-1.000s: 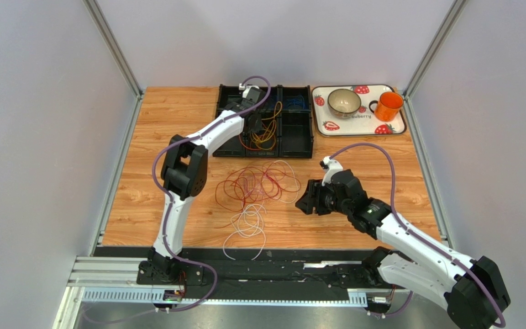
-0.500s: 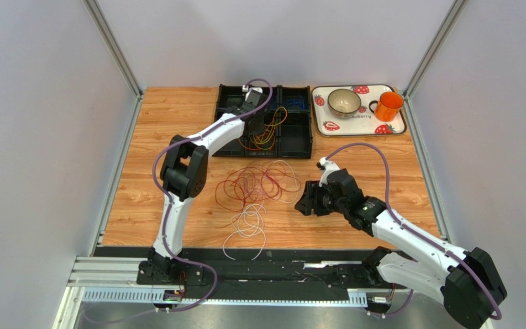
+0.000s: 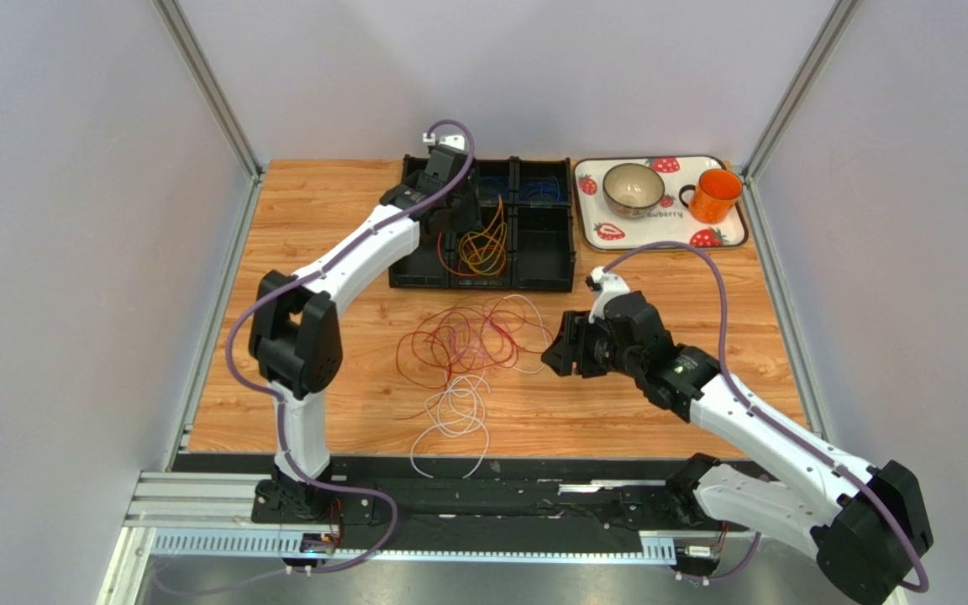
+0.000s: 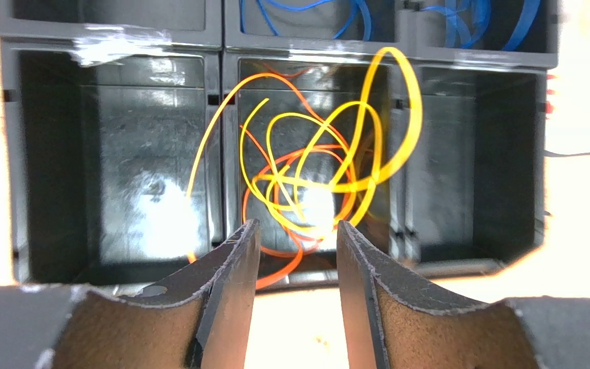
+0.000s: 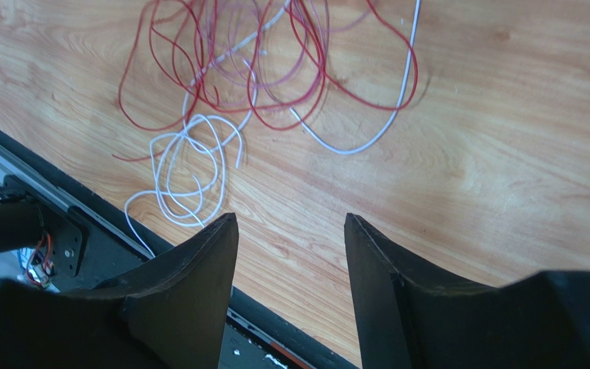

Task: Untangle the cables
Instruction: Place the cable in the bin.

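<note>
A tangle of red, purple and white cables (image 3: 470, 343) lies on the wooden table, with white loops (image 3: 454, 410) trailing toward the near edge. Yellow and orange cables (image 4: 329, 177) sit loosely coiled in the middle front compartment of the black tray (image 3: 546, 271). Blue cables (image 4: 460, 19) lie in the middle and right back compartments. My left gripper (image 4: 296, 227) hovers open above the yellow and orange coil with nothing between its fingers. My right gripper (image 5: 290, 219) is open and empty, low over the bare wood just right of the tangle (image 5: 229, 61).
A strawberry-print tray (image 3: 603, 233) at the back right carries a bowl (image 3: 633, 187) and an orange mug (image 3: 714, 194). The tray's left front compartment (image 4: 113, 161) has a loop of orange cable hanging into it. A black rail (image 5: 59, 231) runs along the table's near edge.
My left gripper has opened over the tray and its wrist has risen toward the back, leaving the yellow and orange cables loose in the compartment. The right gripper has stayed nearly in place beside the tangle.
</note>
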Robot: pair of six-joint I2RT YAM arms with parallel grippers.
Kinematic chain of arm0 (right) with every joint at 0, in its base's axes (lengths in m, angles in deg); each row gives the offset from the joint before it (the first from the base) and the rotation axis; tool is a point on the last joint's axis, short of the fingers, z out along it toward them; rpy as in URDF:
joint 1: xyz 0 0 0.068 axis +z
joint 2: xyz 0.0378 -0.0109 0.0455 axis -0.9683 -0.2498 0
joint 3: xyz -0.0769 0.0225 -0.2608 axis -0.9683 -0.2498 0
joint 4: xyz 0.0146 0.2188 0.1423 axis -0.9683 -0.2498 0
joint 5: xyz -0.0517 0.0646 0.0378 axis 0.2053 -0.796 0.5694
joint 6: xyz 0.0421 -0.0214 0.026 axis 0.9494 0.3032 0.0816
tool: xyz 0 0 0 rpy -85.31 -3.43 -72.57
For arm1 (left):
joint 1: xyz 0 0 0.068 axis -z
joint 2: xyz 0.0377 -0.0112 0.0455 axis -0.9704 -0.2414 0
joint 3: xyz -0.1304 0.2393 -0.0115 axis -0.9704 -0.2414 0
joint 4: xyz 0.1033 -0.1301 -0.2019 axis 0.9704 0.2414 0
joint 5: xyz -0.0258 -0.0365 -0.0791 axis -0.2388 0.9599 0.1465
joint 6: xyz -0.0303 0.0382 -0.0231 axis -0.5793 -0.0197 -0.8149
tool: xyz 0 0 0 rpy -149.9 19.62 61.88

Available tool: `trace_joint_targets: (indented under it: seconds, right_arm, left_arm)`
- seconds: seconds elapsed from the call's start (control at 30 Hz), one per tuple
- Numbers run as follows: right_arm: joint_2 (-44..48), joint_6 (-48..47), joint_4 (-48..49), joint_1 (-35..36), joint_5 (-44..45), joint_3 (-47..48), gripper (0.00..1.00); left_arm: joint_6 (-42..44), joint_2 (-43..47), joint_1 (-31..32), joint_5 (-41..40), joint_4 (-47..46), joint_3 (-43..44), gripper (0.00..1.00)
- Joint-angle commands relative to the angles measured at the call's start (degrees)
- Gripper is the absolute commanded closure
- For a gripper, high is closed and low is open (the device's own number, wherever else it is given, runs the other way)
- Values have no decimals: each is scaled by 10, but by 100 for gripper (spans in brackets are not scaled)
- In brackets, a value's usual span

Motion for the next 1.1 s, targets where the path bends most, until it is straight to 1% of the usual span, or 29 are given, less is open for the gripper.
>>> trace_joint_targets:
  seconds: [0.0,0.07,0.1,0.17,0.2,0.23,0.37,0.4,0.47,0.5,0.57,0.67,0.73,0.77,0.8,0.87,0.9,0.97,1.0,1.07]
  right_arm:
    - [-20,-12,-7,0,37,74,43]
    - [-36,-15,-8,0,47,103,43]
    - [-54,-15,-10,0,49,112,43]
    - [-73,-15,-9,0,48,134,43]
    - [-85,-16,-10,1,47,140,43]
    - [-103,-13,-9,0,44,145,43]
    - [-146,2,7,1,25,143,44]
    - [-153,7,17,2,20,142,44]
    - [-180,17,22,4,3,140,44]
    - [-191,18,26,7,-3,142,45]
    - [-222,15,25,16,-9,150,45]
    - [-260,13,24,25,-20,170,45]
    - [-281,9,28,28,-54,193,46]
    - [-291,8,27,29,-66,205,46]
    - [-310,5,29,31,-77,214,46]
    - [-327,5,35,31,-111,238,46]
    - [-346,4,39,31,-119,245,46]
    - [-364,2,42,32,-132,271,46]
    - [-383,1,42,32,-132,281,46]
    - [-406,0,43,32,-130,313,46]
  left_arm:
    - [-8,117,-1,13,11,-41,49]
    - [-2,151,-1,15,20,-66,48]
    - [3,185,-1,16,23,-94,49]
    - [10,222,-1,10,29,-129,48]
    - [13,255,-1,9,28,-168,48]
    - [13,270,-1,12,28,-186,47]
    - [-4,340,-1,34,16,-299,48]
    - [-8,367,-1,41,9,-347,48]
    - [-18,390,1,56,-1,-387,49]
    - [-22,411,7,55,-3,-422,49]
    - [-35,434,26,43,-6,-465,49]
    - [-51,451,51,36,-6,-500,49]
    - [-64,462,56,44,9,-512,50]
    - [-66,482,61,55,24,-511,51]
    - [-68,496,63,56,68,-507,51]
    - [-59,533,69,52,113,-493,51]
    - [-53,575,69,45,153,-489,50]
    - [-36,622,68,9,201,-459,48]
    - [-30,633,69,-2,242,-448,48]
    - [-18,659,69,-22,259,-430,47]
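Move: The red and pink cable tangle lies about 20 cm back from the left hand, in line with it sideways and roughly 15 cm below. The yellow and orange cables in the bin are almost under that hand, 2 cm farther out and 3 cm to its right, and the white coil is some 35 cm back. From the right hand, the tangle is about 7 cm ahead, 17 cm left and 11 cm down, with the white coil 8 cm back and 19 cm left. The left hand, already open and empty, lifts clear of the bin and swings back some 27 cm and left about 11 cm, rising, dipping, then rising again to about its starting height, beside the tangle's left edge. The right hand, also staying open, hops up and forward, then sinks and goes left about 10 cm towards the tangle, its fingers tipping some 15 degrees further down; it ends just above the tangle's right part, with no touch to be seen. ##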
